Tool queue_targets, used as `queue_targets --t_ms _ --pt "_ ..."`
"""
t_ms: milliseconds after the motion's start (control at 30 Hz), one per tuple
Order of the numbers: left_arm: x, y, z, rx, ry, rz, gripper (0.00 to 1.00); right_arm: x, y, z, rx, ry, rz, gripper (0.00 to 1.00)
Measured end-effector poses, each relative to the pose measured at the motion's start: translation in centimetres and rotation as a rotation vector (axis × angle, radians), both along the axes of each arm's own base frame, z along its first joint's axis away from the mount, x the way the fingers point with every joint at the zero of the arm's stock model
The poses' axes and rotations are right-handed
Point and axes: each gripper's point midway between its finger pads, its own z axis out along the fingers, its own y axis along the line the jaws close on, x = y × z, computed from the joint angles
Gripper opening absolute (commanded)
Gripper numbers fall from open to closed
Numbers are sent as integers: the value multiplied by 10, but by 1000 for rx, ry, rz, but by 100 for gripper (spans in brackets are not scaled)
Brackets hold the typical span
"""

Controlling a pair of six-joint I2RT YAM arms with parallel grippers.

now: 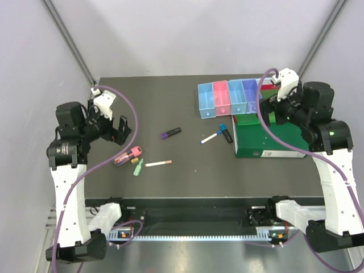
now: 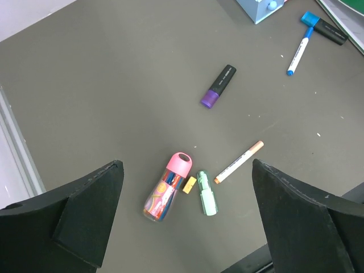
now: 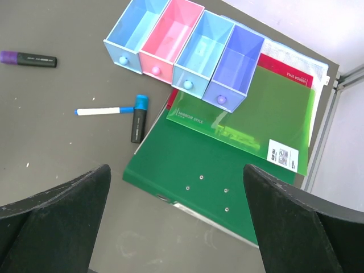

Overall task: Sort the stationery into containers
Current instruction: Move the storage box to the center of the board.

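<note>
The containers (image 1: 227, 98) (image 3: 170, 37), a joined row of light blue, pink, light blue and purple-blue boxes, stand at the back right. A purple-black highlighter (image 1: 170, 133) (image 2: 218, 86) lies mid-table. A white pen with a blue end (image 1: 209, 138) (image 3: 105, 110) lies beside a black highlighter with a light blue cap (image 1: 226, 133) (image 3: 138, 118). A pink-capped case of pens (image 2: 168, 186), a green highlighter (image 2: 207, 193) and a white pen with a pink end (image 2: 239, 162) lie below my open left gripper (image 2: 186, 165) (image 1: 120, 129). My right gripper (image 3: 176, 169) (image 1: 273, 107) hangs open and holds nothing.
A large green binder (image 1: 267, 136) (image 3: 199, 165) lies at the right, a translucent green folder (image 3: 250, 114) on it, and the containers' right end rests on that. A small yellow piece (image 2: 189, 185) lies between the case and the green highlighter. Grey walls close in the table.
</note>
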Motion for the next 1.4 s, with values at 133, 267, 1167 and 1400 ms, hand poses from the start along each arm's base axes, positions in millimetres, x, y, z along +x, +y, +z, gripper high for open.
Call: queue_targets --t_ms 133,267,1167,1400 --pt "0 0 -2 -1 5 -1 99 1 0 1 4 -3 -3 100" --pt "0 0 -2 -2 6 -2 99 1 0 2 5 -8 -3 100" --pt "110 -32 -22 166 42 69 99 133 19 -24 -141 79 -114 100" --pt "120 -55 -27 238 26 37 99 182 22 -39 -144 80 -186 99"
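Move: The storage box with its four drawers lies about 24 cm ahead of the right hand, 9 cm to its left and some 28 cm below. The blue-capped highlighter is about 9 cm ahead and 11 cm left, the green file about 8 cm ahead and 7 cm right. From the left hand the storage box is roughly 27 cm ahead and 37 cm right; the purple highlighter is about 12 cm ahead and 12 cm right. Forward, after a brief wait, both open hands travel high above the table towards the storage box. The right reaches about 18 cm, rising slightly before sinking to some 4 cm below its start, and yaws clockwise about 10 degrees. The left goes about 12 cm forward, then mostly rightward some 5 cm while sinking a little, its left side rolling up; neither touches anything. ##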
